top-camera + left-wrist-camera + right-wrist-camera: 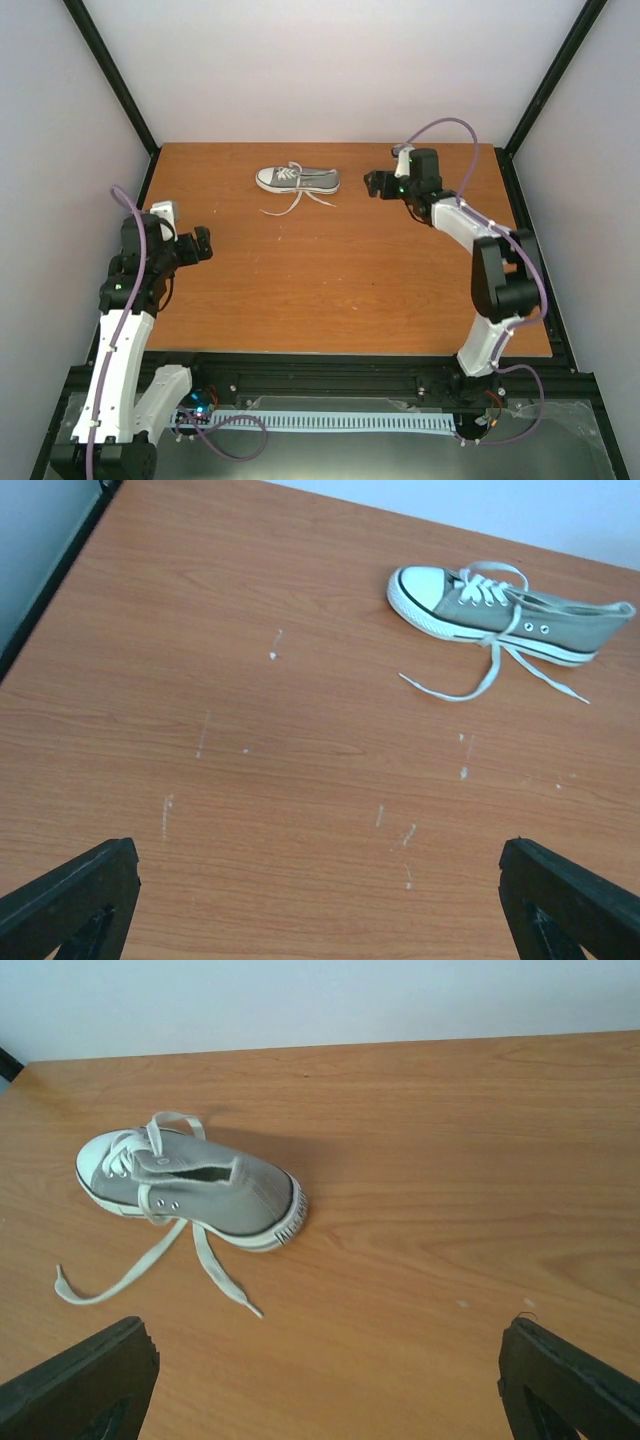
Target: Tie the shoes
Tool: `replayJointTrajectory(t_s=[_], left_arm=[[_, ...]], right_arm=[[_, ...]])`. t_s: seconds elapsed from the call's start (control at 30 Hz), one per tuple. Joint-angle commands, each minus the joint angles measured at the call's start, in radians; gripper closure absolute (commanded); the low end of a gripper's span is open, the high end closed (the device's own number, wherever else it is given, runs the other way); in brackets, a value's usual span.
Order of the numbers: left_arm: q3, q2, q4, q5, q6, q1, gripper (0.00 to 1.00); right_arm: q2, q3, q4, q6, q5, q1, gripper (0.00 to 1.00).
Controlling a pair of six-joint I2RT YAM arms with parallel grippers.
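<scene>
One small grey sneaker [298,179] with a white sole and toe cap lies on its sole at the back of the wooden table [350,290], toe pointing left. Its white laces [290,205] are untied, and two loose ends trail onto the table in front of it. My left gripper [200,243] hovers open at the left edge, far from the shoe [560,630], and holds nothing [318,890]. Just right of the shoe's heel [285,1220], my right gripper [378,183] is open and empty [325,1370]. The lace ends [130,1275] lie left of it.
Black frame rails [525,240] run along the table's left and right edges. White walls enclose the back and sides. Faint white scuff marks [405,835] dot the wood ahead of the left gripper.
</scene>
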Motion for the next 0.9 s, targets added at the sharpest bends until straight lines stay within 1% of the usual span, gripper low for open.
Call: replayJointTrajectory(t_s=[0.0,0.07,0.2,0.3,0.37,0.47,0.63,0.67,0.73,0.87], left_arm=[[0.002,-0.007,0.039,-0.047,0.027,0.002,0.0],[0.001,0.01,0.039,-0.027,0.028,0.002,0.0],[0.003,0.034,0.029,-0.035,0.028,0.003,0.0],[0.005,0.037,0.022,-0.054,0.026,0.001,0.0],[0.002,0.033,0.021,-0.059,0.025,0.001,0.0],[-0.001,0.027,0.023,-0.066,0.028,0.001,0.0],[0.0,0.027,0.016,-0.096,0.026,0.001,0.0],[0.0,0.025,0.015,-0.101,0.025,0.001,0.0],[-0.001,0.026,0.015,-0.107,0.025,0.002,0.0],[-0.001,0.029,0.013,-0.115,0.026,0.001,0.0]], right_arm=[[0.16,0.18,-0.078,0.022,-0.06,0.041,0.07],[0.236,0.259,-0.099,0.041,-0.084,0.043,0.07],[0.411,0.435,-0.154,0.081,-0.158,0.048,0.08],[0.538,0.602,-0.222,0.097,-0.237,0.062,0.12],[0.614,0.715,-0.286,0.09,-0.249,0.078,0.14],[0.701,0.85,-0.354,0.08,-0.261,0.1,0.15],[0.803,0.981,-0.398,0.058,-0.282,0.125,0.19],[0.82,1.021,-0.407,0.054,-0.281,0.128,0.2],[0.85,1.044,-0.417,0.05,-0.282,0.131,0.26],[0.87,1.052,-0.412,0.048,-0.281,0.132,0.41]])
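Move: Ahead and to the left of the right hand is the shoe, its middle about 10 cm farther out, 23 cm left and 12 cm lower, heel facing the hand. Its two loose lace ends lie on the near side, level with the hand or nearly so: the heel-side one about 11 cm left, the toe-side one some 32 cm left. From the left hand, the shoe's middle is roughly 30 cm ahead, 21 cm right and 18 cm below. Swooping left about 15 cm while sinking and reaching forward some 10 cm each, the right hand comes down onto the shoe's heel; the forward part ends midway, and the rest runs left and down. The wrist tips down some 15 degrees and swings counter-clockwise about as much, as the nearly wide-open fingers close to about two-thirds around the heel and begin to pinch its sides. ##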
